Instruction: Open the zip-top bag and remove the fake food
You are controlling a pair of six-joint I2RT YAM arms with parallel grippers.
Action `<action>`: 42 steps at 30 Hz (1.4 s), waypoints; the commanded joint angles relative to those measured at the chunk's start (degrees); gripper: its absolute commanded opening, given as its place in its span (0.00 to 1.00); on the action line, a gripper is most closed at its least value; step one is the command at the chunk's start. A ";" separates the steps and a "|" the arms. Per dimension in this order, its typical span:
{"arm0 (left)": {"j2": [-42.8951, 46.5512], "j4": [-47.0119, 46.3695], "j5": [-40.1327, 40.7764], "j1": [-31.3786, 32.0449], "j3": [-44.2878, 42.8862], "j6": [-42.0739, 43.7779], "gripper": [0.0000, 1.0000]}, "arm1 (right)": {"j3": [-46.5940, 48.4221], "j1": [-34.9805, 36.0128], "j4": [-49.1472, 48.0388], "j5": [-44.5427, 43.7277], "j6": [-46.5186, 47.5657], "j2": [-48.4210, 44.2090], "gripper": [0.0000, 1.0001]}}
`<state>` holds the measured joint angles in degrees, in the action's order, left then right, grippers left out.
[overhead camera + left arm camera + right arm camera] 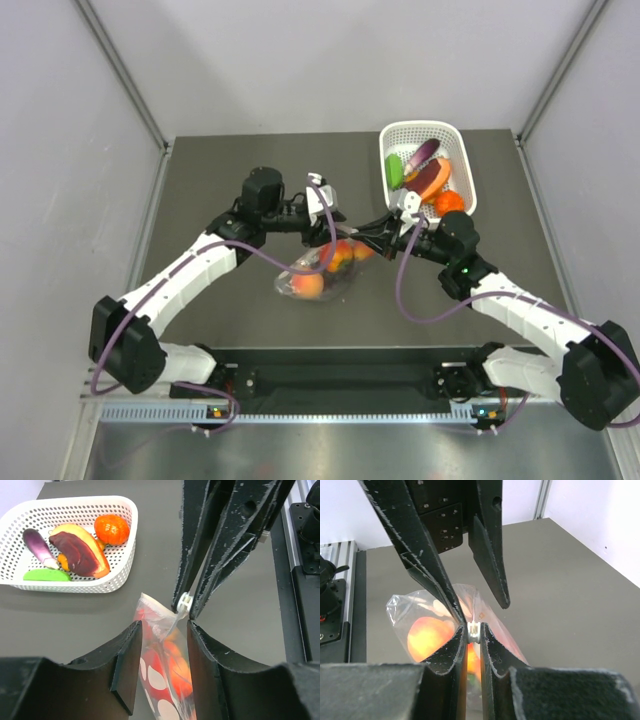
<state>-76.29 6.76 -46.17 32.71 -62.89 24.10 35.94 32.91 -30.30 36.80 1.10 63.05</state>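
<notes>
The zip-top bag [315,275], clear with white dots, hangs from my right gripper over mid-table with the fake food inside: a peach-orange fruit [308,285] and red-orange fruits [341,255]. My right gripper [474,627] is shut on the bag's white zip slider [474,630], which also shows in the left wrist view [184,601]. My left gripper [164,625] is open. Its jaws stand on either side of the bag's upper part [160,665] without pinching it. Both grippers meet tip to tip over the bag [420,612]. The peach-orange fruit [427,635] shows through the plastic.
A white lattice basket [472,175] stands at the back right, just behind my right gripper [378,238]. The basket [120,577] holds a purple eggplant [37,545], a green vegetable [47,575], an orange pumpkin-like piece [111,529] and a dark red slice [77,552].
</notes>
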 commanded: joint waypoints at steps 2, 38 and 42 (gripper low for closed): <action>-1.05 -0.52 -2.78 -0.19 -2.59 1.13 0.44 | 0.18 0.49 -0.99 1.61 1.18 -0.91 0.00; 6.42 -26.09 -11.04 -0.10 10.33 -7.66 0.00 | 0.18 0.49 -1.69 -1.82 -0.58 -1.43 0.01; 7.21 -29.00 -10.52 -0.10 11.48 -9.42 0.00 | 0.09 0.41 -1.51 -1.82 -0.58 -0.91 0.01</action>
<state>-72.36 -13.43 -53.93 31.97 -51.90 17.12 36.05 33.23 -30.79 36.25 0.49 62.37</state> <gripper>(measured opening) 0.012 0.101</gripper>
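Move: The bag's mouth edge lies about 2 cm back and 1 cm to the right of the half-open left fingers, level with them, and about 2 cm left of the right fingers, 1 cm lower. Those already hold the white zip slider, some 2 cm back, 2 cm right and 1 cm above the left hand. From the left hand, the peach in the bag hangs roughly 8 cm back, 8 cm left and 12 cm lower; the white basket is about 22 cm ahead, 20 cm right and 20 cm lower. The left fingers shut from half open and pinch the bag's mouth edge right beside the slider, while the hand draws back about 2.5 cm and its fingers swing a little clockwise. Once shut, the left wrist tips its fingertips up roughly 10 degrees and both hands rise just under 1 cm; the right hand otherwise stays nearly in place, keeping its pinch on the slider. ##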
